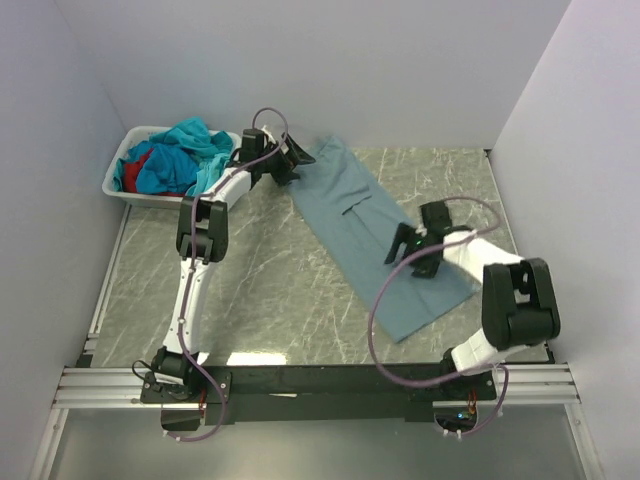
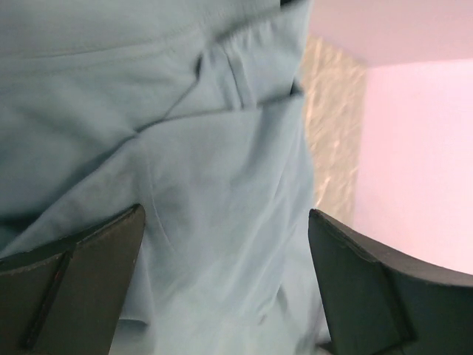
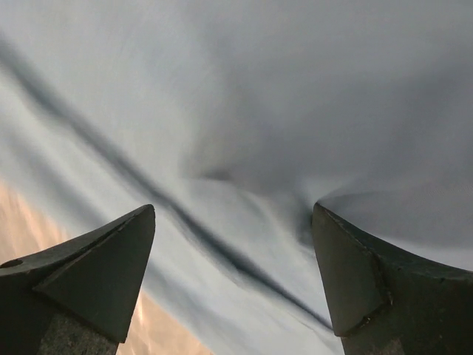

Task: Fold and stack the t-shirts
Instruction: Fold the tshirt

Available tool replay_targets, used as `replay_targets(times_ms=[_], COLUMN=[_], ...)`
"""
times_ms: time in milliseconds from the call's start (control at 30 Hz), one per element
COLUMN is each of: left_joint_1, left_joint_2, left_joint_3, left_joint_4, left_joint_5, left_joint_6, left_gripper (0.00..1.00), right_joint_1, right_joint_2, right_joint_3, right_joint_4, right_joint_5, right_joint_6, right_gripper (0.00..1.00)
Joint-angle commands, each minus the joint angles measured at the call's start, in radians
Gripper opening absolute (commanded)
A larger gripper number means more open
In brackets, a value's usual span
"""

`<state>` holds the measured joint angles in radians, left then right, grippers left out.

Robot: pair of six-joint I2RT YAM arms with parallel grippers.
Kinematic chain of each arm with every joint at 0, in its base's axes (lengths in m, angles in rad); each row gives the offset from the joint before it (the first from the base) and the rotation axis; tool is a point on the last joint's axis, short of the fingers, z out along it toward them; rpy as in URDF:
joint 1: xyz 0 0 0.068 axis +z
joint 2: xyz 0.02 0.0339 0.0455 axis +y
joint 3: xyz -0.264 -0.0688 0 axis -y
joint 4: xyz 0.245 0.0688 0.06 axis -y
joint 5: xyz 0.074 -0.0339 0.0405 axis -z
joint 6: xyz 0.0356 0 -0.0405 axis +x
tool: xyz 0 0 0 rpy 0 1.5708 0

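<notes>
A dusty grey-blue t-shirt (image 1: 370, 220) lies in a long folded strip across the table, from back centre to front right. My left gripper (image 1: 296, 160) is open over its far end, close above the cloth; the shirt (image 2: 222, 148) fills the left wrist view between the fingers (image 2: 347, 281). My right gripper (image 1: 412, 250) is open and pressed down on the shirt's near half; the cloth (image 3: 244, 148) wrinkles between its fingertips (image 3: 355, 274). Teal, blue and red t-shirts (image 1: 180, 160) are heaped in the basket.
A white plastic basket (image 1: 118, 178) stands at the back left corner. White walls close in the table at the back and both sides. The marbled table top (image 1: 270, 290) shows at the front left. A purple cable loops from the right arm.
</notes>
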<state>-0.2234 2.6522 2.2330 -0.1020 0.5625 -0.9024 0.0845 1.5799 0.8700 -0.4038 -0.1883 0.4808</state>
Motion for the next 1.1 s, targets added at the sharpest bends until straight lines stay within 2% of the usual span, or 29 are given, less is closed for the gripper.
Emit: replay_targets(times_ms=[0, 33, 100, 133, 267, 400, 700, 800, 900, 1067], left_joint_1=[-0.008, -0.008, -0.01, -0.011, -0.013, -0.021, -0.024, -0.024, -0.033, -0.054], left_joint_2=[0.084, 0.092, 0.11, 0.115, 0.137, 0.135, 0.019, -0.047, -0.13, -0.317], left_joint_3=[0.065, 0.076, 0.086, 0.094, 0.114, 0.128, 0.148, 0.18, 0.206, 0.163], left_joint_4=[0.09, 0.094, 0.149, 0.171, 0.235, 0.258, 0.176, 0.186, 0.196, 0.157], left_joint_5=[-0.009, -0.022, -0.045, -0.05, -0.055, -0.078, -0.208, -0.162, -0.127, -0.168], left_joint_6=[-0.099, -0.111, -0.136, -0.147, -0.179, -0.173, 0.006, 0.031, 0.056, 0.173], left_gripper=[0.99, 0.99, 0.99, 0.99, 0.99, 0.99, 0.99, 0.99, 0.99, 1.0], right_joint_1=[0.182, 0.269, 0.34, 0.415, 0.582, 0.664, 0.669, 0.666, 0.632, 0.517], right_joint_2=[-0.069, -0.08, -0.11, -0.121, -0.112, -0.08, -0.173, -0.216, -0.271, -0.362], right_joint_3=[-0.129, -0.149, -0.195, -0.203, -0.158, -0.068, 0.093, 0.121, 0.115, 0.1], right_joint_4=[-0.05, -0.034, 0.005, 0.037, 0.046, 0.056, -0.099, -0.121, -0.133, -0.174], right_joint_5=[-0.085, -0.092, -0.158, -0.171, -0.185, -0.186, -0.025, 0.032, 0.079, 0.115], right_joint_6=[0.094, 0.152, 0.198, 0.246, 0.245, 0.217, 0.15, 0.154, 0.179, 0.174], right_gripper=[0.93, 0.93, 0.93, 0.93, 0.93, 0.93, 0.94, 0.94, 0.94, 0.95])
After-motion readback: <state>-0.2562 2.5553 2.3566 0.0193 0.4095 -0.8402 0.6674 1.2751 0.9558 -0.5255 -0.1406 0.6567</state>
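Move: The grey-blue t-shirt lies slantwise under both open hands, its middle about 5 cm ahead and 8 cm left of the right hand and a centimetre or so lower. Its near-left corner is some 20 cm back and 3 cm left of the right hand, its near-right corner 8 cm back and 14 cm right. The left hand is on the far end, whose middle is 1 cm ahead and 4 cm right; the basket is 31 cm left of it and about 1 cm ahead. Fingers staying wide open, the right hand presses on the near half of the t-shirt and sweeps it left and back, about 19 cm left and 15 cm towards the table's front edge, turning some 30 degrees counter-clockwise, then lifts clear about 10 cm while easing forward and slightly right. The left hand keeps its open fingers on the far end, edging forward some 4 cm towards the back wall, and at the last rises quickly off the cloth with its fingertips tipping up. ##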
